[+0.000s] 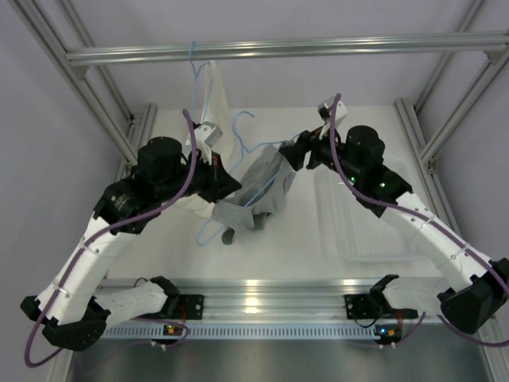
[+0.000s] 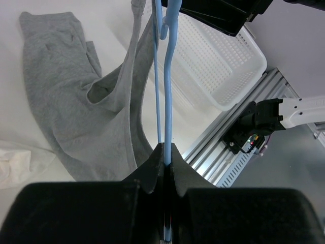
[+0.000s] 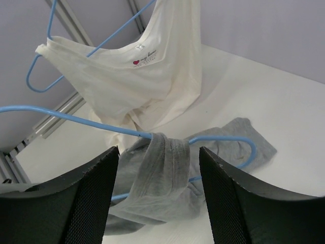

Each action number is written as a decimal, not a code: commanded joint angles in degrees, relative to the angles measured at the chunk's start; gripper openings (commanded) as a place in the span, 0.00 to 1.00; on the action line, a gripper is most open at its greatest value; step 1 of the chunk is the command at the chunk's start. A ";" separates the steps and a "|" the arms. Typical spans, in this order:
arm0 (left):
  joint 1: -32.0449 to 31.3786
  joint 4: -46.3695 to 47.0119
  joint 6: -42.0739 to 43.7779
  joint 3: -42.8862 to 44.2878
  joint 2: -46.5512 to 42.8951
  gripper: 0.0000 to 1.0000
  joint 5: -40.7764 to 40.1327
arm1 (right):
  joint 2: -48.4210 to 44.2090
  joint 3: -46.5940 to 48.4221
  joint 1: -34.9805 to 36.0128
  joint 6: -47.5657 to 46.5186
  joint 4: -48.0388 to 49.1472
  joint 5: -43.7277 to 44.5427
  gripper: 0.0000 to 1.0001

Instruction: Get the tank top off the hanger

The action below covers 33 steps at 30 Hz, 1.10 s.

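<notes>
The grey tank top (image 1: 261, 191) hangs off the light-blue hanger (image 1: 256, 191) and trails onto the table between the arms. My left gripper (image 2: 167, 148) is shut on the hanger's wire (image 2: 168, 101); the tank top (image 2: 76, 101) spreads to its left. In the top view that gripper (image 1: 226, 181) sits at the garment's left edge. One grey strap (image 3: 165, 168) is draped over the hanger wire (image 3: 76, 118). My right gripper (image 3: 158, 152) is open, a finger on each side of that strap, not touching it. From above, the right gripper (image 1: 291, 153) is at the garment's upper right.
A white garment (image 3: 142, 76) on a second blue hanger (image 3: 45, 46) hangs from the overhead bar (image 1: 318, 48) behind the tank top. A white perforated basket (image 1: 366, 219) lies on the table under the right arm. Aluminium rails frame the table.
</notes>
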 commanded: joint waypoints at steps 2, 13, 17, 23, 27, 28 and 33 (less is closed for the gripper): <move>-0.21 4.49 -0.37 1.99 -0.46 0.00 1.59 | 1.18 0.61 0.92 -1.38 1.87 -0.18 0.60; -0.30 4.75 0.24 2.87 -1.08 0.00 0.19 | 2.32 -0.79 1.27 -1.11 2.13 -2.39 0.43; -0.21 4.75 0.77 2.87 -0.99 0.00 -0.86 | 2.15 -0.80 1.36 -1.11 2.05 -0.72 0.00; -0.21 2.22 3.14 2.78 -1.86 0.00 -4.12 | -0.31 2.01 1.19 -3.40 -1.72 8.03 0.00; -0.21 -0.60 5.95 2.78 -2.48 0.00 -5.00 | -0.67 4.39 -0.83 -4.19 -5.59 16.06 0.00; -0.21 -1.22 6.48 2.70 -2.57 0.00 -5.00 | -0.23 4.91 -1.44 -4.19 -6.03 16.94 0.00; -0.21 -3.86 8.41 0.42 -3.88 0.00 -4.47 | 2.14 8.07 -3.65 -4.63 -8.23 19.49 0.00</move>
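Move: The right hand, open, has the tank top's near strap between its fingertips: 1 cm ahead, 1 cm to its left and 2 cm lower. From this hand, the hanger's right tip lies about 4 cm ahead, 3 cm right and 2 cm down; the grey body hangs some 12 cm left, level with it fore-and-aft and 12 cm below; the white garment is roughly 12 cm ahead, 24 cm left and 5 cm lower. From the left hand, shut on the hanger, the strap is about 10 cm ahead and 16 cm right, near its height. The right hand sinks about 2.5 cm to bring its open fingers around the grey strap and shuts them, pinching the cloth, then draws it to the right and forward out past the hanger's tip, some 6 cm to the right and 3 cm forward, rising again by 2.5 cm and turning about 15 degrees clockwise. The left hand keeps its grip on the blue hanger, staying almost still at first and then easing nearly 2 cm to the left with a slight upward tilt as the right hand pulls. ##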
